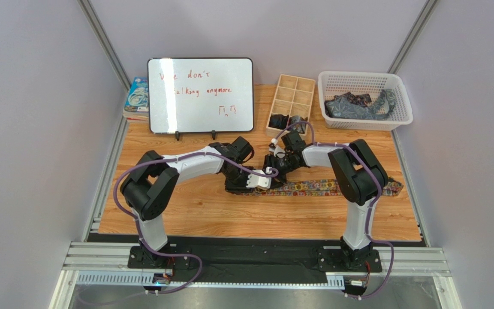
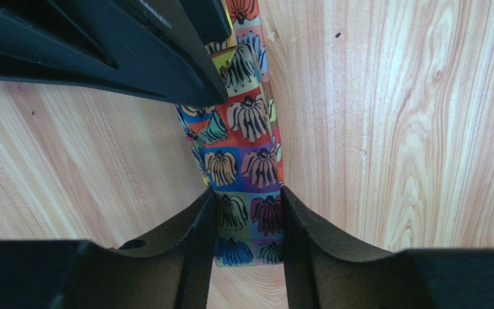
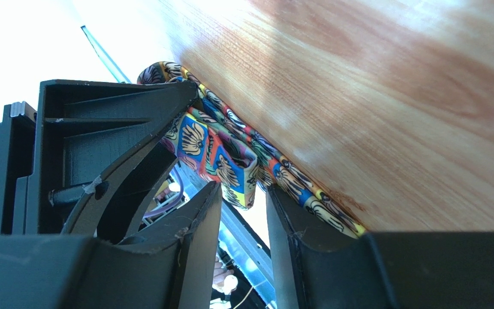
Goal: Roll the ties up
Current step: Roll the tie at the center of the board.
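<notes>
The floral tie lies stretched across the wooden table from the middle to the right edge. In the left wrist view its narrow end runs flat between my fingers, and my left gripper has its pads against both edges of it. My right gripper stands open, and a folded loop of the same tie hangs just at its fingertips with a gap on each side. Both grippers meet over the tie's left end, left gripper in front of right gripper. Dark ties lie in a heap in the basket.
A white mesh basket stands at the back right. Beside it is a wooden divided box with dark rolls in its near compartments. A whiteboard on feet stands at the back left, with a book to its left.
</notes>
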`<state>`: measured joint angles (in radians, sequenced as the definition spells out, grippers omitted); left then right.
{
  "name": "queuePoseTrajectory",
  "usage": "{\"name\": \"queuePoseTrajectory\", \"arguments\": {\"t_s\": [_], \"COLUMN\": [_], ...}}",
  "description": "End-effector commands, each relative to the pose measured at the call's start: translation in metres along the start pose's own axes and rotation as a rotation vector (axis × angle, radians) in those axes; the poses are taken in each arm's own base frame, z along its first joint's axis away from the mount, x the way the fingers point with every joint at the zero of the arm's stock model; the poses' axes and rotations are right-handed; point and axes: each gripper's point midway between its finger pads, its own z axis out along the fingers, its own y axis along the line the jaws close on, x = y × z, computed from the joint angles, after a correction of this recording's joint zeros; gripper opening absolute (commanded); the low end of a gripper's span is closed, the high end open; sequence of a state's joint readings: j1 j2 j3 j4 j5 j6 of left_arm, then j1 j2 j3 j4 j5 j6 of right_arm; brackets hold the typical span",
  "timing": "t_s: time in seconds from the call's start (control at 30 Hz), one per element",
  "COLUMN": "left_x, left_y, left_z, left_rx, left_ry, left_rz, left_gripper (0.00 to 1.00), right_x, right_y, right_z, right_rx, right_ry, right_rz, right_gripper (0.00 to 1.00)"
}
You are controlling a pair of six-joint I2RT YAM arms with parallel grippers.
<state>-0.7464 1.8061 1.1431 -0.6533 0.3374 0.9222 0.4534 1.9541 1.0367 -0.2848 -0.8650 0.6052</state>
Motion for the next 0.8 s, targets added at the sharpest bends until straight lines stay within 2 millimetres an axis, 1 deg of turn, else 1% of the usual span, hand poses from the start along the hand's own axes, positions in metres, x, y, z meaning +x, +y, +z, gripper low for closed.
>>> {"name": "queuePoseTrajectory", "arguments": {"t_s": [0.0, 0.1, 0.17, 0.2, 0.23, 0.27, 0.33, 0.37, 0.43, 0.5, 0.53, 0.57, 0.63, 0.67, 0.73, 0.77], "left_x": [-0.002, 0.000, 0.001, 0.002, 0.002, 0.003, 0.004, 0.004, 0.007, 0.001, 0.003, 0.000, 0.002, 0.001, 0.004, 0.005], "left_y": [-0.002, 0.000, 0.000, -0.001, -0.002, -0.002, -0.001, -0.001, 0.003, 0.005, 0.008, 0.008, 0.009, 0.011, 0.006, 0.010], "left_z": [0.001, 0.002, 0.003, 0.003, 0.004, 0.003, 0.001, -0.004, -0.011, -0.025, -0.032, -0.040, -0.048, -0.054, -0.054, -0.056], "left_rx": [0.007, 0.004, 0.005, 0.006, 0.007, 0.006, -0.005, -0.012, -0.029, -0.039, -0.045, -0.054, -0.056, -0.070, -0.058, -0.078], "left_ry": [0.002, 0.011, 0.016, 0.018, 0.019, 0.024, 0.028, 0.027, 0.011, -0.035, -0.060, -0.083, -0.126, -0.152, -0.172, -0.186], "left_rz": [0.023, 0.010, 0.004, 0.002, -0.004, -0.007, -0.025, -0.031, -0.078, -0.115, -0.179, -0.203, -0.285, -0.298, -0.321, -0.317], "left_gripper": [0.46, 0.46, 0.47, 0.47, 0.48, 0.51, 0.55, 0.59, 0.63, 0.66, 0.66, 0.68, 0.70, 0.72, 0.73, 0.74], "right_x": [-0.007, -0.005, -0.004, -0.005, -0.006, -0.006, -0.009, -0.009, -0.010, -0.011, -0.012, -0.013, -0.014, -0.015, -0.015, -0.016], "right_y": [0.018, 0.019, 0.017, 0.016, 0.013, 0.006, -0.001, -0.008, -0.014, -0.018, -0.018, -0.019, -0.019, -0.019, -0.021, -0.021], "right_z": [-0.004, -0.001, 0.000, 0.001, 0.002, 0.005, 0.007, 0.010, 0.011, 0.011, 0.012, 0.012, 0.012, 0.012, 0.013, 0.013], "right_rx": [-0.021, -0.027, -0.022, -0.018, -0.003, 0.015, 0.047, 0.066, 0.092, 0.110, 0.114, 0.114, 0.120, 0.122, 0.128, 0.128], "right_ry": [-0.016, -0.004, -0.001, -0.005, -0.009, 0.000, -0.003, 0.003, -0.004, -0.012, -0.015, -0.018, -0.022, -0.022, -0.022, -0.024], "right_rz": [-0.046, -0.051, -0.063, -0.069, -0.081, -0.073, -0.069, -0.059, -0.054, -0.052, -0.054, -0.051, -0.052, -0.052, -0.051, -0.051], "right_gripper": [0.38, 0.36, 0.31, 0.28, 0.19, 0.13, 0.04, 0.02, 0.00, 0.00, 0.00, 0.00, 0.00, 0.00, 0.00, 0.00]}}
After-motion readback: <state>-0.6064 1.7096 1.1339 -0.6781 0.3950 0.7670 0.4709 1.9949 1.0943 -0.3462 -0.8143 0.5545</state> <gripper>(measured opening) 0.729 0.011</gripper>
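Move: At the left hand, the folded end of the tie already sits between the half-open fingers, centred on them and about 1 cm below. The right hand has the free edge of the folded flap at its tips, some 1 cm left and 1 cm down; the folded end lies about 7 cm to its left and 2 cm down. The unrolled strip is centred roughly 22 cm to this hand's right, level in reach, and the wooden box 25 cm ahead and 9 cm right. Closing fully on the flap's free edge, the right hand pinches the cloth while sinking about 1 cm onto the strip, then holds there. The left hand waits at the folded end, then opens, lets go of its sides and lifts clear about 5 cm, up, left and forward together, turning some 15 degrees counter-clockwise with fingers left wide. ##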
